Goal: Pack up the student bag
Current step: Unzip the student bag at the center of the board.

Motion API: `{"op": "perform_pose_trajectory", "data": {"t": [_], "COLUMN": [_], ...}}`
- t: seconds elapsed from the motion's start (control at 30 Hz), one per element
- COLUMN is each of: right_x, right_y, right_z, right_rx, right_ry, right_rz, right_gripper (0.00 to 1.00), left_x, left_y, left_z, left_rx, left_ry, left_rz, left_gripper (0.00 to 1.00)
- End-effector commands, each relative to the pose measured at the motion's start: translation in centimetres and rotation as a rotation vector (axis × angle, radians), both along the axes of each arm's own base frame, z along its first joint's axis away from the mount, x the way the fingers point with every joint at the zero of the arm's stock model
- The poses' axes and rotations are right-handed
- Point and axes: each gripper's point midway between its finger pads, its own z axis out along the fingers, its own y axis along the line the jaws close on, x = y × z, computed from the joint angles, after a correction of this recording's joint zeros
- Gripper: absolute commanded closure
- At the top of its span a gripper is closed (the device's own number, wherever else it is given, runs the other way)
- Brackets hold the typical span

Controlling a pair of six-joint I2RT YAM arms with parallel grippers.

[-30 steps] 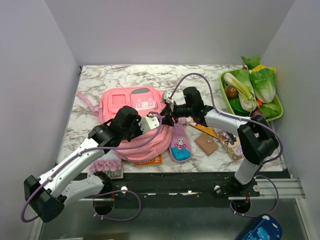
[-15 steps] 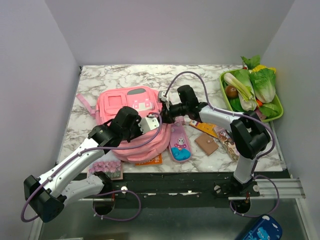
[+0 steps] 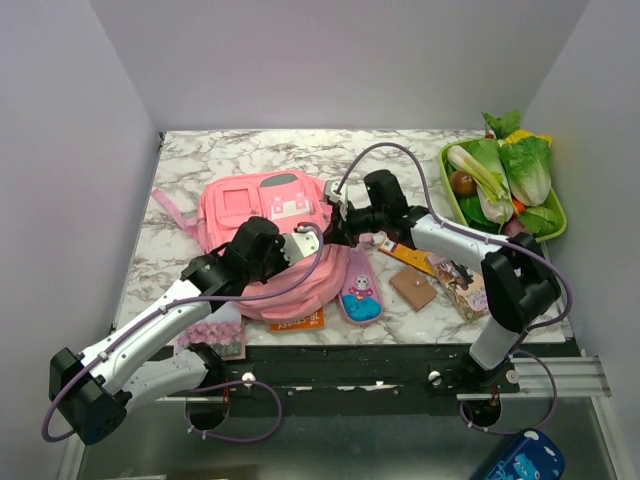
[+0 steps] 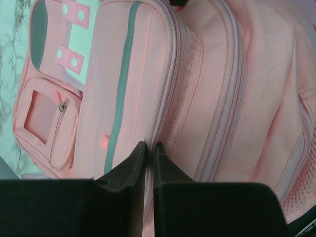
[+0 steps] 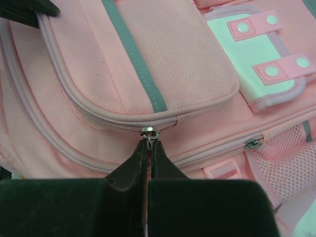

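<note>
The student bag, pink with grey-green trim and a white flap patch, lies flat on the marble table. My left gripper rests on its near right part. In the left wrist view that gripper is shut, pinching a fold of the student bag along a zip seam. My right gripper comes in from the right at the bag's right edge. In the right wrist view it is shut on the metal zip pull of the front pocket.
A pink cartoon pencil case lies just right of the bag. A brown card and a printed book lie farther right. A green tray of vegetables stands back right. An orange book and a flower card lie near the front edge.
My right gripper has closed from open onto the zip pull at the bag's right edge. The bag shifted slightly. The left gripper has kept its pinch.
</note>
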Motion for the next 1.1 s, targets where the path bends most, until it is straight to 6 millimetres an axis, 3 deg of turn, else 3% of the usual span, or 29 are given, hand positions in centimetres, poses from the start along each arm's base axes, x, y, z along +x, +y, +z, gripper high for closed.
{"op": "perform_pose_trajectory", "data": {"t": [0.0,0.3,0.47,0.77,0.93,0.97,1.03,1.07], "right_x": [-1.8,-3.7,-4.8,-7.7,-7.9,-8.1,-7.0,-6.8], "right_y": [-1.1,-1.4,-0.8,-0.3,0.6,0.4,0.5,0.2], "right_z": [0.2,0.8,2.3,-0.1,0.4,-0.3,0.7,0.4], "right_rx": [0.002,0.009,0.024,-0.046,0.045,0.052,0.13,0.142], "right_ry": [0.093,0.142,0.169,0.219,0.26,0.276,0.277,0.28], "right_rz": [-0.029,-0.088,-0.138,-0.229,-0.328,-0.35,-0.425,-0.45], "right_gripper": [0.99,0.99,0.99,0.99,0.99,0.99,0.99,0.99], "left_x": [2.1,2.1,2.8,4.0,3.9,4.0,3.6,3.8], "left_y": [0.6,-0.3,-1.7,-3.3,-4.7,-5.2,-5.9,-6.2], "left_z": [0.8,-1.3,-0.9,-0.1,0.6,1.0,1.3,2.2], "left_rx": [-0.076,-0.094,-0.127,-0.192,-0.262,-0.287,-0.315,-0.332], "left_ry": [-0.084,-0.001,0.019,0.034,0.075,0.087,0.115,0.111], "left_rz": [0.166,0.192,0.194,0.223,0.219,0.22,0.2,0.197], "left_gripper": [0.9,0.91,0.91,0.93,0.93,0.91,0.85,0.75]}}
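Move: The right fingers already pinch the front pocket's zip pull. The stretch of rim to work towards, held by the left gripper, lies about 12 cm to their left and 7 cm back, at nearly the same height. The pencil case is some 10 cm back and 5 cm right, about 12 cm below; the name tag is roughly 8 cm ahead and 10 cm left, slightly lower. From the left gripper, the zip pull lies about 7 cm ahead and 12 cm right, nearly level. Keep the zip pull pinched in the right gripper and drag it back about 6 cm along the pocket rim, around its corner towards the left gripper, swinging the wrist some 20 degrees clockwise. Meanwhile keep the left fingers clamped on the rim and ease them right and down about 3 cm each, turning a little counter-clockwise. ##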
